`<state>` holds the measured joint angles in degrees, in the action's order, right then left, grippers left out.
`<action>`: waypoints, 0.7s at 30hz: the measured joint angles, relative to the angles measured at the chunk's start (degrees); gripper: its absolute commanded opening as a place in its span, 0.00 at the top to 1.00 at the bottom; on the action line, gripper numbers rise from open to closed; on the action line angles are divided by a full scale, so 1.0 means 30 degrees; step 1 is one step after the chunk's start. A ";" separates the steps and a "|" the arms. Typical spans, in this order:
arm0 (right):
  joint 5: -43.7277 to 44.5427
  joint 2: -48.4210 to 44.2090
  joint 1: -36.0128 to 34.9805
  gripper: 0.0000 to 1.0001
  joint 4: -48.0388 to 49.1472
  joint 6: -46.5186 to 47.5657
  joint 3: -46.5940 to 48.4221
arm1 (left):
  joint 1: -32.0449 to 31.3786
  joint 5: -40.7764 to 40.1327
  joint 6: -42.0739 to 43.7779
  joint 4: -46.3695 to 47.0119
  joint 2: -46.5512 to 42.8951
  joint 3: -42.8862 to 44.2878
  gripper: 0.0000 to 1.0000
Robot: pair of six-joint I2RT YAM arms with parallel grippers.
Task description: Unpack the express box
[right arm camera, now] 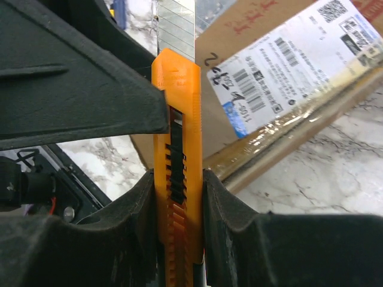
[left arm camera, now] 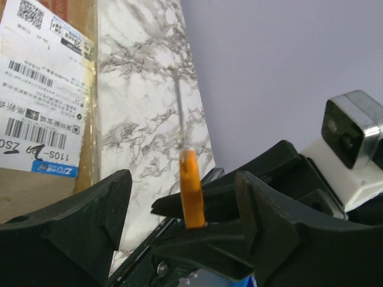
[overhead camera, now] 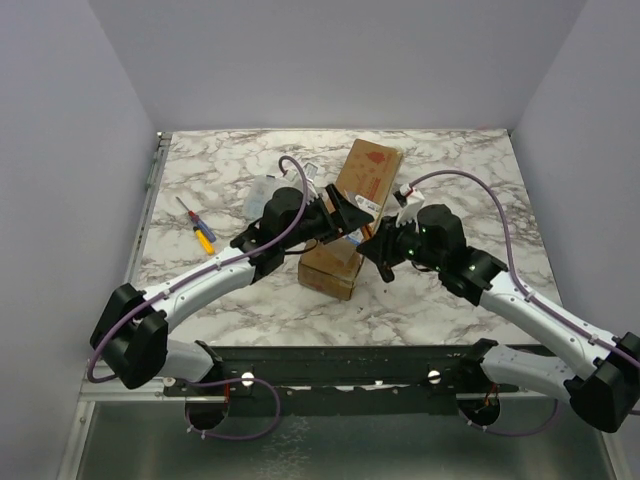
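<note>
The express box (overhead camera: 352, 215), a long brown carton with a white shipping label (right arm camera: 287, 66) and a tape strip, lies in the middle of the marble table. Above its middle, my right gripper (right arm camera: 176, 179) is shut on an orange utility knife (right arm camera: 175, 119) whose blade (right arm camera: 175, 24) is out. In the left wrist view the knife (left arm camera: 191, 191) stands upright, its blade thin against the marble. My left gripper (left arm camera: 184, 197) is open, its two fingers standing either side of the knife and the right gripper's fingertips without touching the knife. Both grippers (overhead camera: 350, 215) (overhead camera: 383, 250) meet over the box.
A screwdriver (overhead camera: 197, 225) with a blue and red handle lies on the table (overhead camera: 470, 180) at the left. A small clear plastic case (overhead camera: 262, 192) sits behind the left arm. Grey walls close in the table on three sides.
</note>
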<state>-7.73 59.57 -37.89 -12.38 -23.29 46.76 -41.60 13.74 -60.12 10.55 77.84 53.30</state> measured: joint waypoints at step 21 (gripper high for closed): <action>0.4335 -0.0816 -0.2142 0.10 0.0685 -0.1428 0.0233 | -0.0328 -0.0554 -0.3351 0.3315 0.0525 -0.0262 1.00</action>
<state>5.28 57.12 -44.31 -10.33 -27.57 47.46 -42.59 12.08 -70.17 20.49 79.42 52.51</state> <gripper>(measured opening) 0.779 0.109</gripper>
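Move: The orange knife, still held by the right fingers, runs between the open left fingertips: its middle is about 3 cm back and 2 cm right of the left hand, roughly level, with the blade end of its handle nearest the fingers. The cardboard box lies below, its middle some 1 cm ahead, 2 cm left and 19 cm down; the clear parts case is about 4 cm ahead, 18 cm left on the table. From the right hand, the left fingertips waiting for the knife are about 5 cm ahead, 3 cm left and 2 cm higher. Above the box, the left hand rises about 3 cm, easing a little over 1 cm to the right and rolling some 10 degrees so its left side drops, while its fingers shut from nearly wide open and pinch the blade end of the orange handle. The right hand rises with it by nearly 3 cm, drifting 2 cm left and then most of the way back while turning slightly clockwise, and keeps its grip until the left fingers are almost shut; only then does it open wide and release the handle, staying around the knife. ##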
